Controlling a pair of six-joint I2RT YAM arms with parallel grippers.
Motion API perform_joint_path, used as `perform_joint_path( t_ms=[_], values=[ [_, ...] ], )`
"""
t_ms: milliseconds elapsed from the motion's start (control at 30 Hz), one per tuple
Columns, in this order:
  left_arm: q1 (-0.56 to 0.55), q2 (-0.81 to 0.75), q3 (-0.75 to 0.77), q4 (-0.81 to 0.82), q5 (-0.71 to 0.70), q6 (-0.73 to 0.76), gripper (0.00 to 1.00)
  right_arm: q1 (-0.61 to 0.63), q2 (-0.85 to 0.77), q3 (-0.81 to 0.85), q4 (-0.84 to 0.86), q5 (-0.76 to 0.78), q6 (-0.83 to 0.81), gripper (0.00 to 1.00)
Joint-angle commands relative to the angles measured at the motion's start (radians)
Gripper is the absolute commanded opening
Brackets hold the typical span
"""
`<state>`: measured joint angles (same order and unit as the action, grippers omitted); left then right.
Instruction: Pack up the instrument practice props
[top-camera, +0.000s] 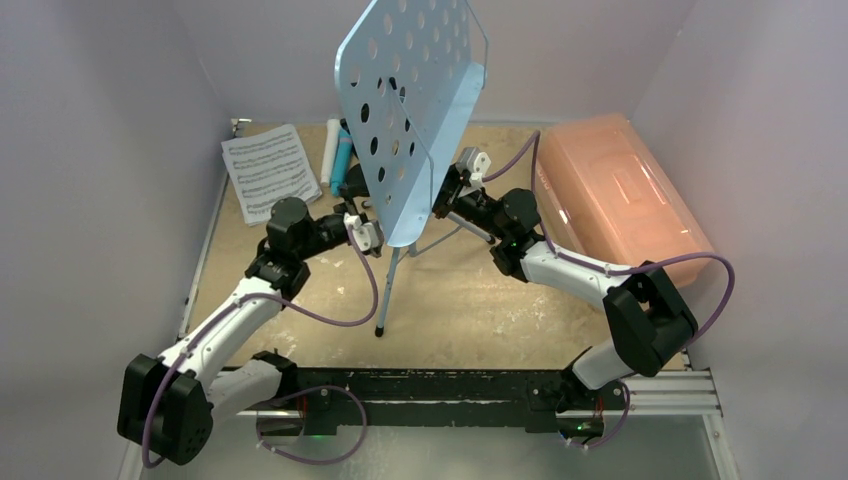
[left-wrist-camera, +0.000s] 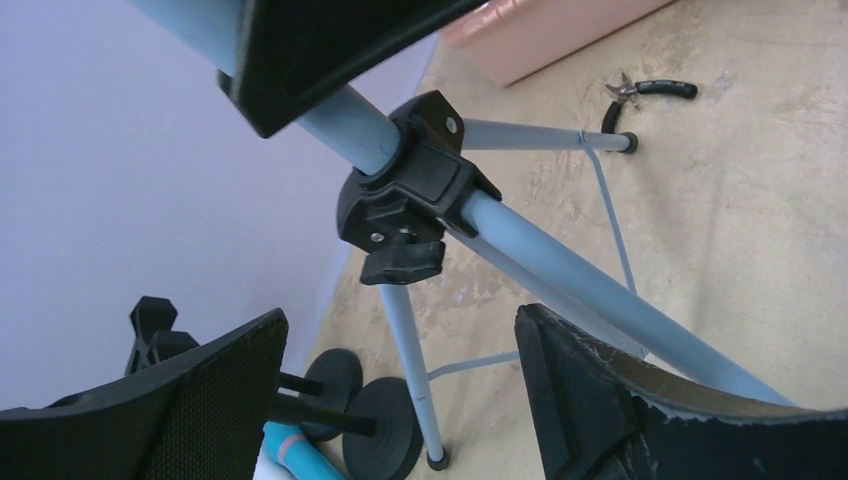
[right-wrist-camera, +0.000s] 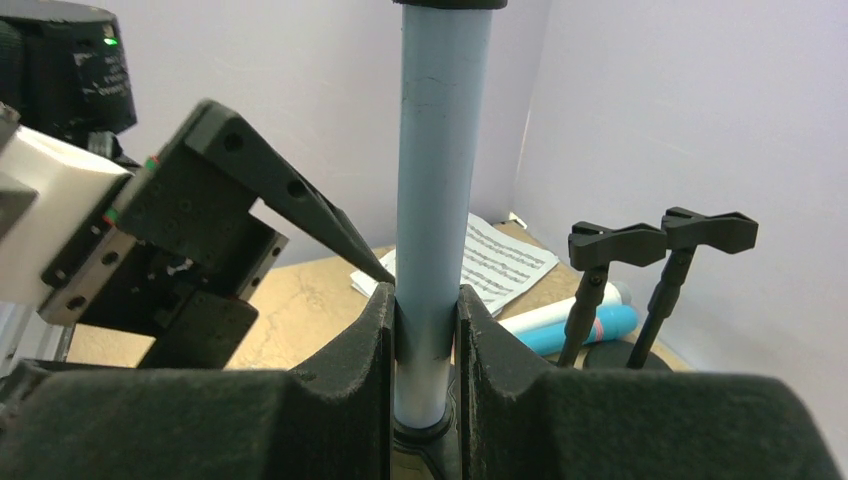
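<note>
The light-blue perforated music rack (top-camera: 410, 100) stands upright on its tripod legs (top-camera: 385, 300). My right gripper (right-wrist-camera: 425, 310) is shut on the rack's pole (right-wrist-camera: 435, 180), just above its black collar. My left gripper (left-wrist-camera: 400, 325) is open beside the black tripod hub (left-wrist-camera: 410, 200) and touches nothing. To the left of the rack lie the sheet-music pages (top-camera: 268, 170), a white microphone (top-camera: 329, 150) and a blue microphone (top-camera: 341, 160). Two black mic holders (right-wrist-camera: 610, 245) stand next to the microphones, their round bases (left-wrist-camera: 385, 430) on the table.
A pink translucent box (top-camera: 620, 195) sits at the right, close to my right arm. Small black-handled pliers (left-wrist-camera: 640, 95) lie by a tripod foot near the box. Walls close in the table on the left, back and right.
</note>
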<state>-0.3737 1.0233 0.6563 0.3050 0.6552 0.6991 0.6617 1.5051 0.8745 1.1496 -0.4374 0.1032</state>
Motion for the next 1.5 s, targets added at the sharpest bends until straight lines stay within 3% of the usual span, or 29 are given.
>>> perform_joint_path(
  t_ms=[0, 67, 200, 467, 767, 967, 1133, 1233, 1467],
  values=[
    [-0.017, 0.045, 0.048, 0.055, 0.024, 0.111, 0.8, 0.0, -0.036, -0.009, 0.033, -0.026, -0.072, 0.0],
    [-0.02, 0.059, 0.052, 0.063, 0.028, 0.116, 0.76, 0.0, -0.034, -0.008, 0.032, -0.026, -0.073, 0.0],
    [-0.025, 0.076, 0.053, 0.094, 0.058, 0.108, 0.52, 0.0, -0.031, -0.008, 0.034, -0.026, -0.072, 0.0],
    [-0.025, 0.097, 0.051, 0.137, 0.057, 0.092, 0.5, -0.001, -0.029, -0.008, 0.036, -0.028, -0.07, 0.0],
    [-0.024, 0.089, 0.061, 0.123, 0.098, 0.051, 0.31, -0.001, -0.031, -0.009, 0.035, -0.026, -0.071, 0.0],
    [-0.024, 0.097, 0.178, -0.157, 0.166, 0.0, 0.21, -0.001, -0.034, -0.009, 0.033, -0.025, -0.072, 0.0],
    [-0.024, 0.1, 0.222, -0.217, 0.181, -0.228, 0.2, 0.0, -0.036, -0.009, 0.032, -0.03, -0.07, 0.0],
    [-0.024, 0.109, 0.227, -0.16, 0.155, -0.473, 0.19, -0.001, -0.038, -0.009, 0.034, -0.033, -0.067, 0.0],
    [-0.022, 0.21, 0.277, -0.199, 0.018, -0.848, 0.05, 0.0, -0.049, -0.012, 0.036, -0.038, -0.062, 0.0]
  ],
)
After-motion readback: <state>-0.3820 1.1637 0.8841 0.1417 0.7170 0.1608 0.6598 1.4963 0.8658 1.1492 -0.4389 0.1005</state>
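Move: The black wing knob on the music stand's tripod clamp lies some 3 cm to the left gripper's right, about level fore and aft and roughly 1 cm above it. The blue pole behind the knob, at the clamp, is about 6 cm right, 1 cm ahead and 2 cm up; the two mic stands are some 13 cm ahead, 3 cm left and 17 cm lower. From the right gripper the knob is about 6 cm below, 3 cm left and 1 cm back. Ease the left gripper about 3 cm to the right, finishing slightly higher, onto the clamp's wing knob, and close the wide-open fingers until they pinch it. With the fingers nearly shut, roll the wrist some 30 degrees counter-clockwise, as seen from behind the hand looking along the fingers, to work the knob. Keep the right gripper still, holding the pole. ##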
